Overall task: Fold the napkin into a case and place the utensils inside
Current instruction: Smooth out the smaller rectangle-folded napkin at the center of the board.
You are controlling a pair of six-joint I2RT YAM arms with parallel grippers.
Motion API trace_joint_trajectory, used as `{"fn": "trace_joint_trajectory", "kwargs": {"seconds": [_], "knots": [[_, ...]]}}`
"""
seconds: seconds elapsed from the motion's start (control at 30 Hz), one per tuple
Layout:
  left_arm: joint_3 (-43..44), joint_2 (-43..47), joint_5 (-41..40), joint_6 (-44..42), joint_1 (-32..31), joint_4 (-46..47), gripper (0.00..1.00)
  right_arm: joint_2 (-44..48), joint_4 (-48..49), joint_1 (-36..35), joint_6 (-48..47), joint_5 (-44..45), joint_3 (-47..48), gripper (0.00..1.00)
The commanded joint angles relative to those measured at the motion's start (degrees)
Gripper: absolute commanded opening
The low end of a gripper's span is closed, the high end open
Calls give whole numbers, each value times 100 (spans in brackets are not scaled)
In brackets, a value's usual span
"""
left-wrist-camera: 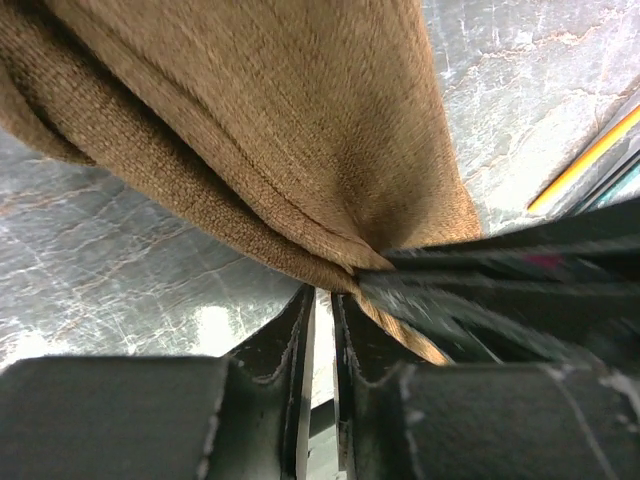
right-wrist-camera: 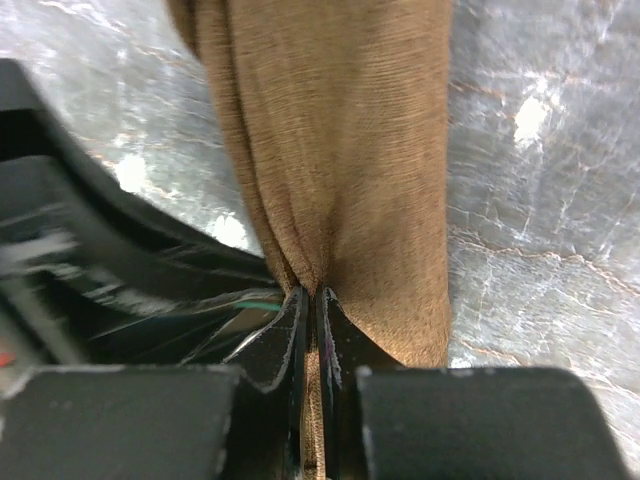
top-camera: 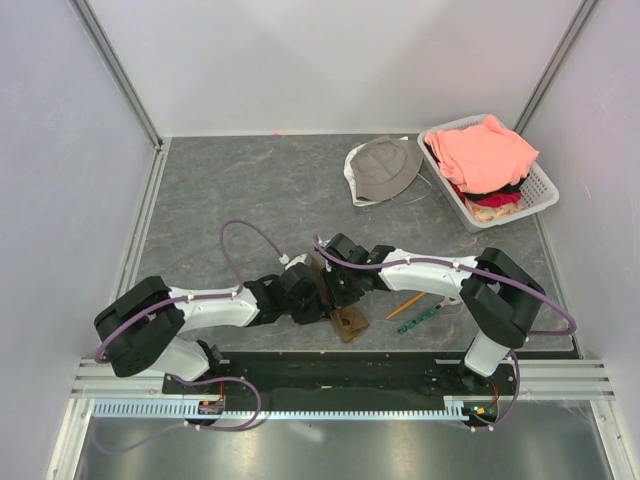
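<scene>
The brown napkin [top-camera: 348, 322] lies folded under my two grippers near the table's front middle, with a crumpled end resting on the surface. My left gripper [top-camera: 318, 292] [left-wrist-camera: 323, 292] is closed to a thin slit, and the napkin's [left-wrist-camera: 280, 120] folded edge is pinched at its tips. My right gripper [top-camera: 335, 285] [right-wrist-camera: 312, 292] is shut on the napkin [right-wrist-camera: 340, 150], with cloth showing between its jaws. The two grippers almost touch. The orange pencil [top-camera: 408, 306] [left-wrist-camera: 585, 158] and the green patterned utensil [top-camera: 420, 319] lie side by side just right of the cloth.
A grey bucket hat [top-camera: 383, 168] lies at the back, right of centre. A white basket [top-camera: 540, 195] with salmon-pink clothes [top-camera: 487, 150] stands at the back right corner. White walls enclose the grey table on three sides.
</scene>
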State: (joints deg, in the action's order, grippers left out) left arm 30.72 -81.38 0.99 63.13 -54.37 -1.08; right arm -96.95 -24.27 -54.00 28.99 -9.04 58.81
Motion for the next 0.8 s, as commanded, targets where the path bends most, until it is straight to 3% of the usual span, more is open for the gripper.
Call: {"fn": "trace_joint_trajectory", "kwargs": {"seconds": [0.0, 0.23, 0.37, 0.57, 0.77], "knots": [[-57, 69, -380, 138, -48, -321, 19, 62, 537, -49, 300, -72, -308, 13], [144, 1396, -162, -362, 391, -1437, 24, 159, 555, -41, 186, 121, -458, 25], [338, 1775, 243, -828, 1470, -1483, 24, 237, 616, -41, 221, 165, -537, 33], [1164, 599, 858, -1207, 1781, -931, 21, 352, 669, -41, 309, 148, -519, 42], [989, -246, 1131, -1084, 1772, -78, 20, 527, 626, -23, 370, 113, -370, 48]]}}
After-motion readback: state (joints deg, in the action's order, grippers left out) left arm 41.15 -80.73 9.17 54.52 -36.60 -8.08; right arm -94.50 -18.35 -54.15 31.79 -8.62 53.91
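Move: The folded napkin slants under both hands. From the left fingertips its middle is about 3 cm ahead and 2 cm right, its far end some 13 cm ahead and 3 cm left. From the right fingertips its middle lies about 1 cm ahead, level sideways and barely below. The orange fork lies roughly 17 cm to the right hand's right, level with it, and the green-handled spoon about 21 cm right and 2 cm back. The napkin's left edge is left by the left hand, which lifts about 7 cm while swinging some 9 cm forward, first bowing left, then returning rightward and sinking a little over the napkin's far half, fingers nearly shut. The right hand sinks about a centimetre onto the pinched fold, opens its fingers to about half around it and eases back up. ##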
